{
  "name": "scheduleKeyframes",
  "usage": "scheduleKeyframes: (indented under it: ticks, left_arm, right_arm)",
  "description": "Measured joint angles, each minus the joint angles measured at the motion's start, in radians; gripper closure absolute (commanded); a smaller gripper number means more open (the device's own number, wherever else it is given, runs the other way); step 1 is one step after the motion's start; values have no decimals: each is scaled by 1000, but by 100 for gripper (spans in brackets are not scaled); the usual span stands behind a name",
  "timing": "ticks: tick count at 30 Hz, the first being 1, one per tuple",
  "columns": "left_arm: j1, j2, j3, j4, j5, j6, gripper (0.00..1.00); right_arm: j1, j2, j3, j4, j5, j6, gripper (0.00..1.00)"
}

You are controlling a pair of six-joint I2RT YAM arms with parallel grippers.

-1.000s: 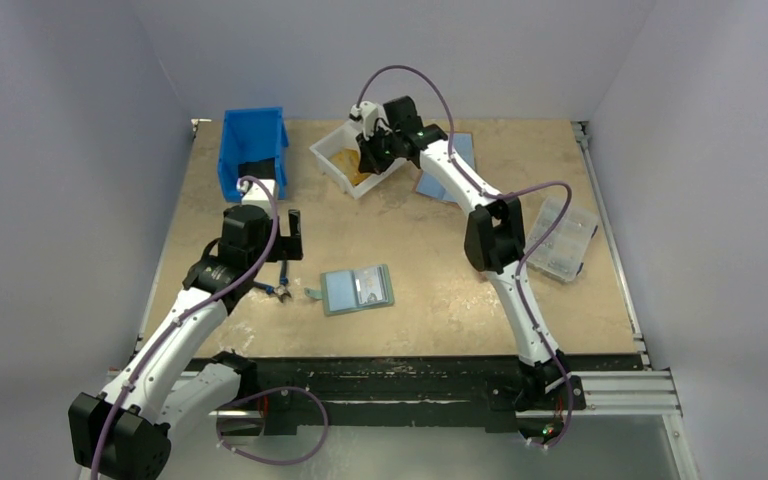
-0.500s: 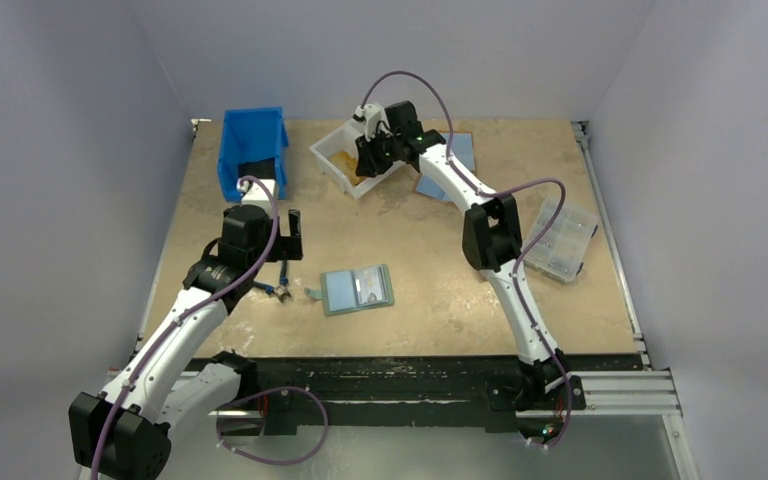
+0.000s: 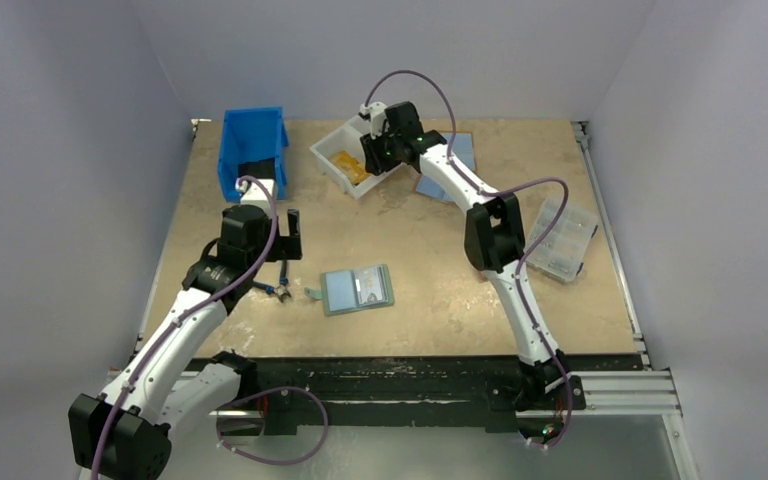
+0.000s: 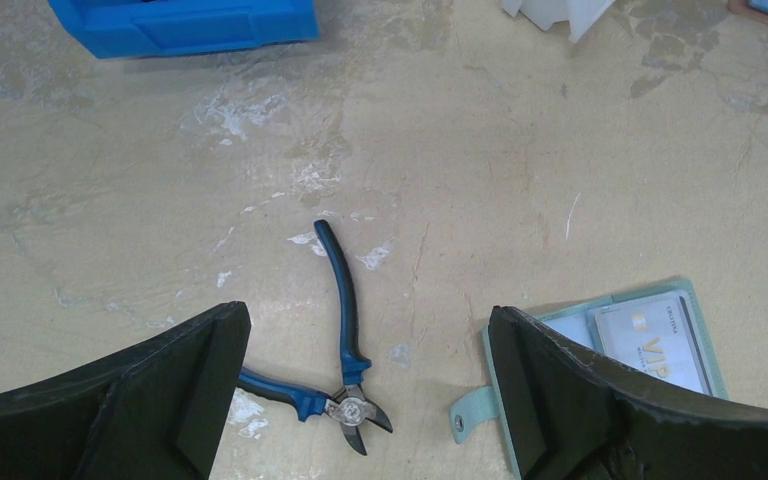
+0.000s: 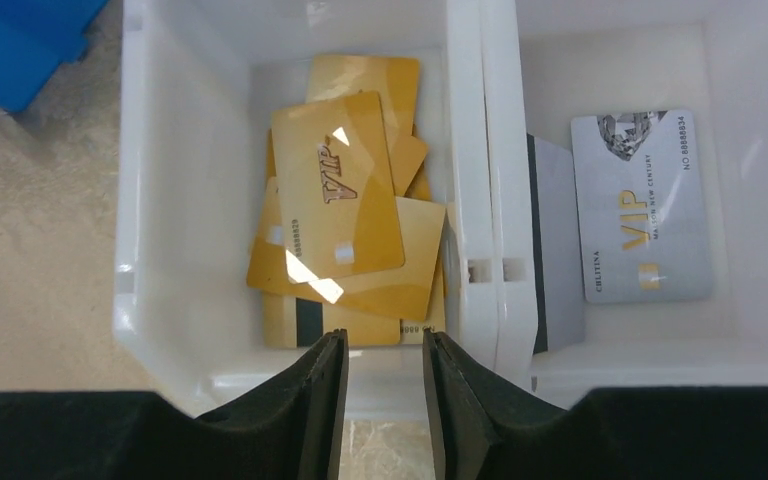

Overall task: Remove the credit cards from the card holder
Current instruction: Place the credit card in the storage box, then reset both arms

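The teal card holder (image 3: 357, 290) lies open on the table's near middle, its snap tab (image 4: 470, 415) pointing left. A pale card (image 4: 655, 340) sits in one of its clear sleeves. My left gripper (image 3: 290, 235) hangs open and empty just left of the holder, seen wide apart in the left wrist view (image 4: 368, 330). My right gripper (image 5: 382, 345) is at the back over the white bin (image 3: 332, 150), jaws parted with nothing between them. Below it lie several gold credit cards (image 5: 335, 200) in the left compartment and a silver card (image 5: 640, 205) in the right one.
Blue-handled pliers (image 4: 345, 330) lie between the left fingers, next to the holder. A blue bin (image 3: 253, 150) stands at the back left. Flat light-blue wallets (image 3: 460, 150) lie behind the right arm. A clear compartment box (image 3: 563, 237) sits at the right.
My right gripper's jaws have parted from shut and the wrist has shifted slightly right over the white bin, uncovering gold cards inside. The left arm and card holder have not moved.
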State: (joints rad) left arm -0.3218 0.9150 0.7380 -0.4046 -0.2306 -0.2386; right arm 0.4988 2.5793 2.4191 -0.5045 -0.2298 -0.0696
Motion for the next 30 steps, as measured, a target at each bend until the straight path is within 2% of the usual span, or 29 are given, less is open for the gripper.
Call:
scheduleKeyframes:
  ticks: [5, 8, 11, 16, 18, 20, 26, 28, 30]
  left_arm:
    - [1, -23, 0, 0, 0, 0, 2]
    - [1, -43, 0, 0, 2, 0, 2]
    - [1, -53, 0, 0, 12, 0, 2]
    - [1, -66, 0, 0, 38, -1, 2]
    - [1, -71, 0, 0, 53, -3, 2]
    - [1, -75, 0, 0, 73, -4, 2]
    - [1, -77, -1, 6, 210, -60, 3]
    - [1, -84, -12, 26, 278, -104, 3]
    - [1, -103, -32, 45, 354, -168, 3]
  right_arm:
    - [2, -130, -91, -48, -81, -68, 60]
    - [7, -288, -225, -58, -137, -127, 58]
    - [12, -466, -372, -53, -180, -183, 51]
    - [5, -815, -721, -3, -230, -278, 31]
    - [-17, -939, -843, 13, -265, -299, 17]
    - [-82, -1072, -978, 54, -341, -301, 2]
    - [-434, -1418, -1305, 219, -518, -201, 1]
    - [-493, -1545, -1410, 262, -554, -140, 1]
    - [-536, -1609, -1439, 276, -570, -97, 1]
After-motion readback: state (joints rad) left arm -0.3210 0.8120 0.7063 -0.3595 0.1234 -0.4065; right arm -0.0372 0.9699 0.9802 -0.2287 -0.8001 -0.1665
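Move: The right hand has its fingers just over the near wall of the storage box, whose middle is about 5 cm ahead and 2 cm left. The brown card holder lies some 25 cm back and 27 cm right, 8 cm below; the clear parts case is roughly 18 cm back and 43 cm right, the blue-paged holders 2 cm back and 18 cm right. From the left hand the green card holder is about 18 cm right, 4 cm back and 16 cm below; the pliers are 2 cm right and 1 cm back. Lift the empty right gripper clear of the storage box, back and up, then sweep it right to end high over the brown card holder: some 25 cm back, 24 cm right, 22 cm up, opening the fingers wide and tilting them up about 25 degrees. Meanwhile ease the open left gripper about 6 cm right towards the green card holder, rising slightly, rolling its right side up and turning clockwise. ##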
